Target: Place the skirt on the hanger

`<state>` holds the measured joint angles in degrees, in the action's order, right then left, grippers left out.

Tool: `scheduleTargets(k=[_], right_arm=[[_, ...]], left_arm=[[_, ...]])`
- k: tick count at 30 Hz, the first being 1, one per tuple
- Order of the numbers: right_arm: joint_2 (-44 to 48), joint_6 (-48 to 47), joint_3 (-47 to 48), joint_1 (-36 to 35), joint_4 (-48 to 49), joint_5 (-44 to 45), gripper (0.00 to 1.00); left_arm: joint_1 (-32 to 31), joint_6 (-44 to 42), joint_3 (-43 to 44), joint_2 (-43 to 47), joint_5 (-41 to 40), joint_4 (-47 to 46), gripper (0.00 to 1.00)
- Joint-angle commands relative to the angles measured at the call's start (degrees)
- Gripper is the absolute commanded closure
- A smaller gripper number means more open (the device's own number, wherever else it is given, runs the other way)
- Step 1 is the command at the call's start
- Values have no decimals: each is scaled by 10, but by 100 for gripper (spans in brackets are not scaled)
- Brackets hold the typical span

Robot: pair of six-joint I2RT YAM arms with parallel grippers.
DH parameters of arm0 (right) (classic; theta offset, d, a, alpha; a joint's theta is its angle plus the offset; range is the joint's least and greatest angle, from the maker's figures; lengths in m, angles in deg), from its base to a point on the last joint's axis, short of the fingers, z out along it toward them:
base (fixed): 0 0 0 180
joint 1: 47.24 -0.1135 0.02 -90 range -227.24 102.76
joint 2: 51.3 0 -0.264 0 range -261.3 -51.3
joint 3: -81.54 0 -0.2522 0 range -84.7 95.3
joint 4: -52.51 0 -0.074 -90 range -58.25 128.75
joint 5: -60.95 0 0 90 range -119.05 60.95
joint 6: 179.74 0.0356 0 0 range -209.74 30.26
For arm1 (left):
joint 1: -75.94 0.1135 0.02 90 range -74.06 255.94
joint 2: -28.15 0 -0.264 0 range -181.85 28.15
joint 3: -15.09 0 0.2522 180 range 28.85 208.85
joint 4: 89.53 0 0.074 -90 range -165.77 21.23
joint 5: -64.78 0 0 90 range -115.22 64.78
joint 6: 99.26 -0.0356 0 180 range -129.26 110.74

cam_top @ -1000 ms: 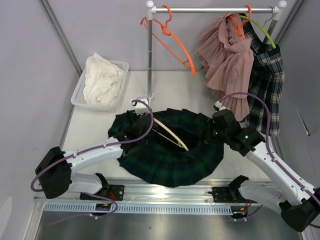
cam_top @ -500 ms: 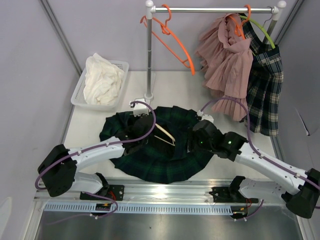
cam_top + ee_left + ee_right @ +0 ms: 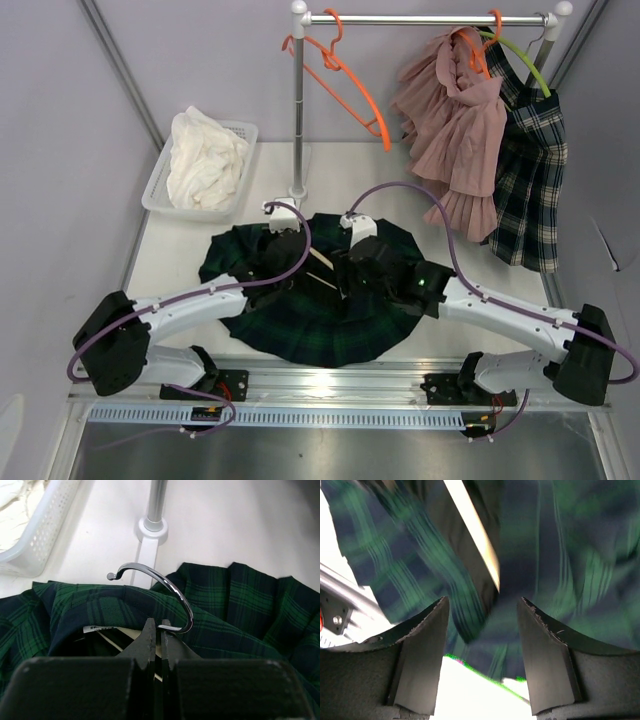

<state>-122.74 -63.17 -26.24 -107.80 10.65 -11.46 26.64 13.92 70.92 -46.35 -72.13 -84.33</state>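
Observation:
A dark green plaid skirt [image 3: 300, 320] lies spread on the white table, with a pale wooden hanger [image 3: 325, 262] partly inside its waistband. My left gripper [image 3: 160, 630] is shut on the neck of the hanger, just below its chrome hook [image 3: 170, 587]; it sits at the skirt's far edge [image 3: 283, 247]. My right gripper [image 3: 482, 605] is open and empty, hovering close over the skirt's middle [image 3: 545, 555], beside the hanger's wooden arm [image 3: 472, 530]. In the top view it is right of the left gripper [image 3: 350, 275].
A clothes rail stands at the back, its post base [image 3: 296, 195] just beyond the skirt. On it hang an orange hanger [image 3: 345, 80], a pink skirt [image 3: 455, 120] and a plaid skirt [image 3: 525, 170]. A white basket [image 3: 160, 185] of cloth sits far left.
My right arm has swept left across the skirt, from its right edge to its middle next to the hanger. The skirt has shifted slightly leftward. My left gripper still holds the hanger.

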Motion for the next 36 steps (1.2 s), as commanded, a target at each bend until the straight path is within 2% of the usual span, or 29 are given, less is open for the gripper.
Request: scheduleTargets(k=[1,8,14,23,28,30,31,33,34,36], right_arm=[[-13,-117,11,17,122,-28,42],[-35,-196,-55,40,318,-115,45],[-74,-216,-50,54,368,-163,50],[-118,-226,-31,67,381,-193,50],[-128,-224,-36,69,388,-200,55],[-128,-223,-39,69,393,-197,64],[-128,-223,-39,69,393,-195,76],[-126,-223,-38,69,390,-193,87],[-124,-225,-37,70,387,-191,98],[-121,-227,-39,71,379,-186,100]], left_arm=[[4,-7,-3,26,48,14,100],[10,3,1,43,109,46,100],[27,2,12,57,175,69,100],[52,9,38,63,279,105,100],[57,7,60,64,299,126,100],[58,6,65,64,310,133,100],[60,6,67,66,315,136,100],[60,5,72,65,325,142,100],[61,5,81,66,326,157,100],[64,5,89,69,329,176,100]])
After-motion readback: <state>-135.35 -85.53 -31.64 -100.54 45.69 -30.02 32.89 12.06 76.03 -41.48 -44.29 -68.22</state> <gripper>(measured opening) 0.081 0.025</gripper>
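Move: The hanger's wooden arm beside the hook, where the right gripper will close, lies about 8 cm ahead of that gripper, 8 cm to its left and 2 cm lower; the left gripper, on the hook's foot, is some 11 cm ahead and 14 cm left. From the left gripper, the middle of the skirt around the hanger is roughly 10 cm back, 6 cm right and 7 cm below, and the rack foot about 12 cm straight ahead, 8 cm below. Carry the open right gripper some 9 cm forward and left towards the left gripper, rising slightly, then sinking about 3 cm, while turning it 20 degrees counter-clockwise; then shut it on the hanger's wooden arm close beside the hook. Meanwhile keep the left gripper shut on the hook's foot, draw it a few centimetres back and right, and turn it clockwise, tipping down. ##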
